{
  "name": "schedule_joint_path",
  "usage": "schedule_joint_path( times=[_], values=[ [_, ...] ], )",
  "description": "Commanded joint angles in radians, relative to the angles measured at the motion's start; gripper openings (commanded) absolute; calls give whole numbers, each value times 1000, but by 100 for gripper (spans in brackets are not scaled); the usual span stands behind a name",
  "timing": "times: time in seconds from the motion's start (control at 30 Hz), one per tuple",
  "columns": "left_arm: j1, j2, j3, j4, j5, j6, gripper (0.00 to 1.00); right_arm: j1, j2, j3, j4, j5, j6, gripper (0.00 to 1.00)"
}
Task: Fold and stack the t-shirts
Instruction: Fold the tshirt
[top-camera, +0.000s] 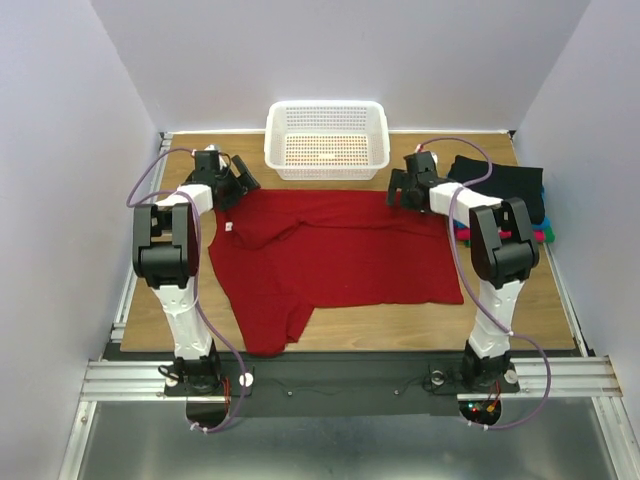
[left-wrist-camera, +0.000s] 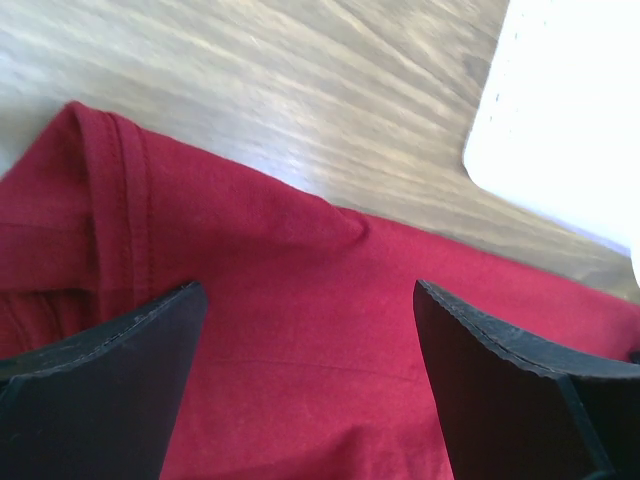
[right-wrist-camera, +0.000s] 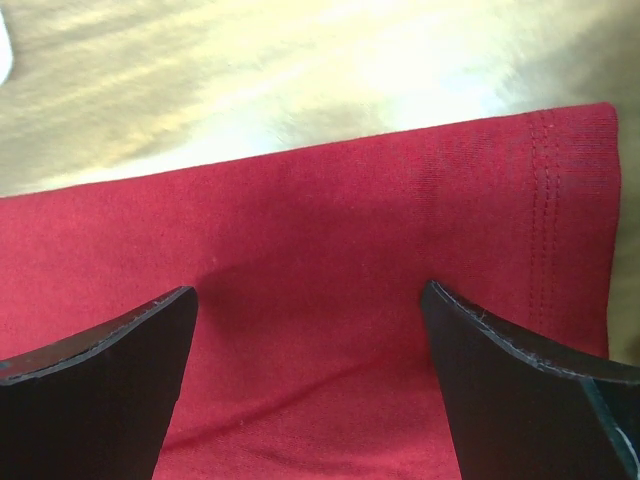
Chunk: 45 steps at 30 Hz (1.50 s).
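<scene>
A dark red t-shirt (top-camera: 335, 250) lies spread on the wooden table, its white neck label (top-camera: 229, 228) at the left. My left gripper (top-camera: 243, 183) is open over the shirt's far left corner; the left wrist view shows red cloth (left-wrist-camera: 300, 330) between its spread fingers (left-wrist-camera: 110, 380). My right gripper (top-camera: 396, 187) is open over the far right corner; the right wrist view shows red cloth (right-wrist-camera: 320, 330) and the stitched hem (right-wrist-camera: 545, 230) by its fingers (right-wrist-camera: 520, 400). A stack of folded shirts (top-camera: 512, 190), black on top with blue, magenta and green edges, sits at the right.
A white perforated basket (top-camera: 326, 138) stands at the table's far edge between the two grippers; its corner shows in the left wrist view (left-wrist-camera: 570, 110). White walls enclose the table on three sides.
</scene>
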Motion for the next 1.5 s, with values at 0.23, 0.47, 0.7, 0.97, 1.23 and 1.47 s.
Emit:
schedule_joint_path(
  times=[0.23, 0.47, 0.7, 0.97, 1.23, 1.47],
  values=[
    [19, -110, 64, -173, -34, 36, 98, -13, -139, -33, -24, 3, -42, 100],
    [-102, -471, -174, -272, -241, -65, 98, -13, -449, -231, -78, -19, 36, 100],
    [-275, -815, -557, -290, -355, -238, 98, -13, -708, -459, -96, -74, 100, 100],
    [-276, -889, -726, -277, -383, -261, 98, -13, -727, -569, -110, -91, 92, 100],
    [-283, -1078, -855, -362, -320, -387, 98, -13, -820, -676, -147, -111, 155, 100],
    [-384, -1336, -930, -510, -168, -548, 99, -13, -958, -779, -182, -109, 216, 100]
  ],
)
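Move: The red t-shirt lies flat just under both wide-open hands, a centimetre or three below them. Its near hem is about 29 cm back and 2 cm right of the right hand. Its loose sleeve is some 40 cm back and 9 cm right of the left hand. The far-left corner sits 9 cm left and 1 cm ahead of the left hand. From the right hand, the far-right corner is 10 cm right and 3 cm ahead, the folded stack 22 cm right and 1 cm back, and the basket 14 cm ahead and 18 cm left. From the t-shirt's far fold, where both hands finish with a tiny nudge forward, they lift off in an arc over the cloth, some 12 cm high, and swing back towards the near hem and sleeve: the left about 29 cm, bowing to the right, the right about 22 cm. They sink again to hover low over the near part, fingers staying wide open and gripping nothing. ##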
